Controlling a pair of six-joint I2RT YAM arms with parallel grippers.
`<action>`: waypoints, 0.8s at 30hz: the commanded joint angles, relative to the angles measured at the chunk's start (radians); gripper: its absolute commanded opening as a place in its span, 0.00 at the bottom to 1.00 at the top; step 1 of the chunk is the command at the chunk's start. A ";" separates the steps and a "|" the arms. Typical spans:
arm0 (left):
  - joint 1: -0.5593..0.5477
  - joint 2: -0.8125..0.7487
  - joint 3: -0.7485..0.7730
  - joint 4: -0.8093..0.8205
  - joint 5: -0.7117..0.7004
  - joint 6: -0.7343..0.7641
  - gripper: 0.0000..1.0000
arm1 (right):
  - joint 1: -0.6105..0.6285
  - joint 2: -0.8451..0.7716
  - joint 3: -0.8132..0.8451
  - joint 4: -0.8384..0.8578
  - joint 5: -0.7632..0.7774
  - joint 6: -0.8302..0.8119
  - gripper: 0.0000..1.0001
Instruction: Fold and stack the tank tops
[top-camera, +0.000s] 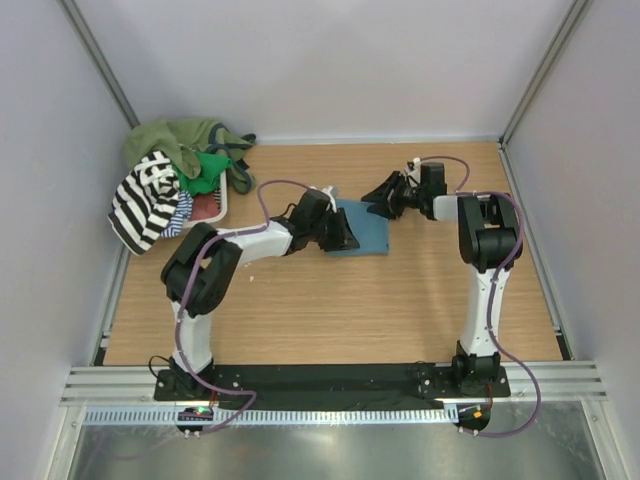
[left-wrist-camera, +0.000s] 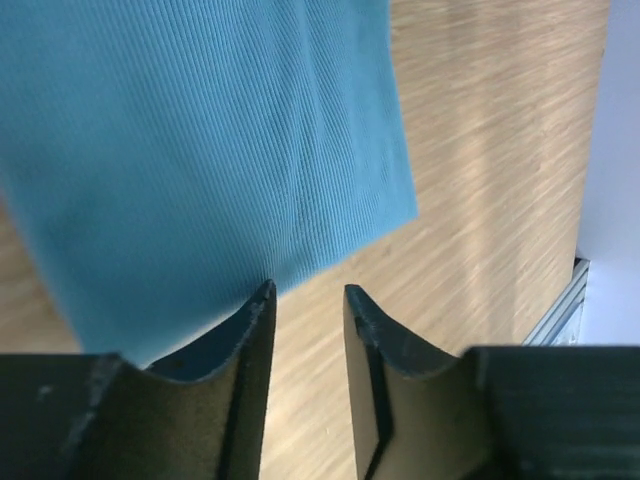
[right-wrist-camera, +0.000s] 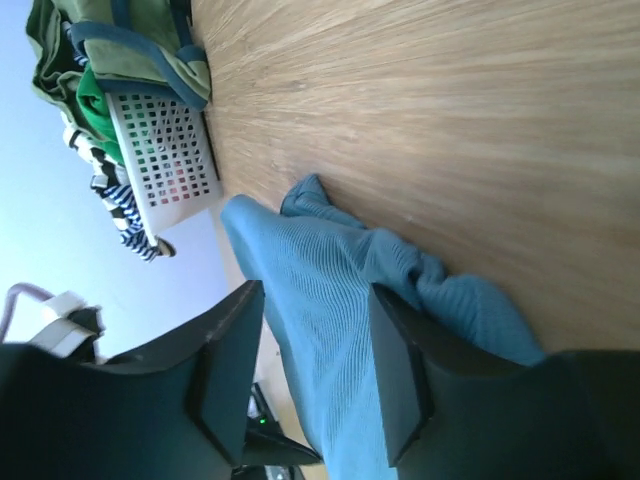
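A teal-blue tank top (top-camera: 366, 232) lies folded into a small rectangle on the wooden table. My left gripper (top-camera: 345, 236) sits at its left edge. In the left wrist view the gripper (left-wrist-camera: 308, 295) is open, with bare wood between the fingers and the teal cloth (left-wrist-camera: 200, 150) just past the left fingertip. My right gripper (top-camera: 381, 199) hovers at the cloth's upper right corner. In the right wrist view its jaws (right-wrist-camera: 315, 300) stand wide apart over the bunched teal cloth (right-wrist-camera: 320, 260), not pinching it. A black-and-white striped tank top (top-camera: 145, 200) hangs over the basket at the left.
A white perforated basket (top-camera: 216, 208) at the back left holds a heap of olive (top-camera: 165, 140), green (top-camera: 208, 172) and thin-striped tops. The basket (right-wrist-camera: 165, 150) also shows in the right wrist view. Grey walls close in the table on three sides.
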 joint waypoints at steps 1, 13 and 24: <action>-0.001 -0.173 -0.027 -0.079 -0.074 0.077 0.36 | -0.009 -0.159 -0.026 -0.149 0.108 -0.131 0.56; 0.002 -0.489 -0.229 -0.272 -0.360 0.151 0.46 | -0.003 -0.479 -0.224 -0.504 0.457 -0.409 0.63; 0.004 -0.673 -0.370 -0.308 -0.542 0.209 0.54 | 0.106 -0.422 -0.186 -0.547 0.612 -0.456 0.76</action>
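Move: The folded blue tank top lies flat under both hands. Its middle is about 9 cm back and 5 cm left of the right hand point, some 4 cm lower; its near-right corner is about 19 cm back and 5 cm right of that hand. From the left hand the tank top's middle is roughly 5 cm ahead, 2 cm right and 4 cm below, with the laundry basket about 48 cm left and 12 cm ahead. From the folded tank top both hands come free: the left swings some 15 cm left and 5 cm back, rising about 8 cm before dipping a little, its fingers opening. The right hand arcs up and over, drawing back about 9 cm and right 5 cm along the right edge towards the near-right corner, then sinks to its former height, rolling its open fingers some 35 degrees steeper downward and spreading them wider. ##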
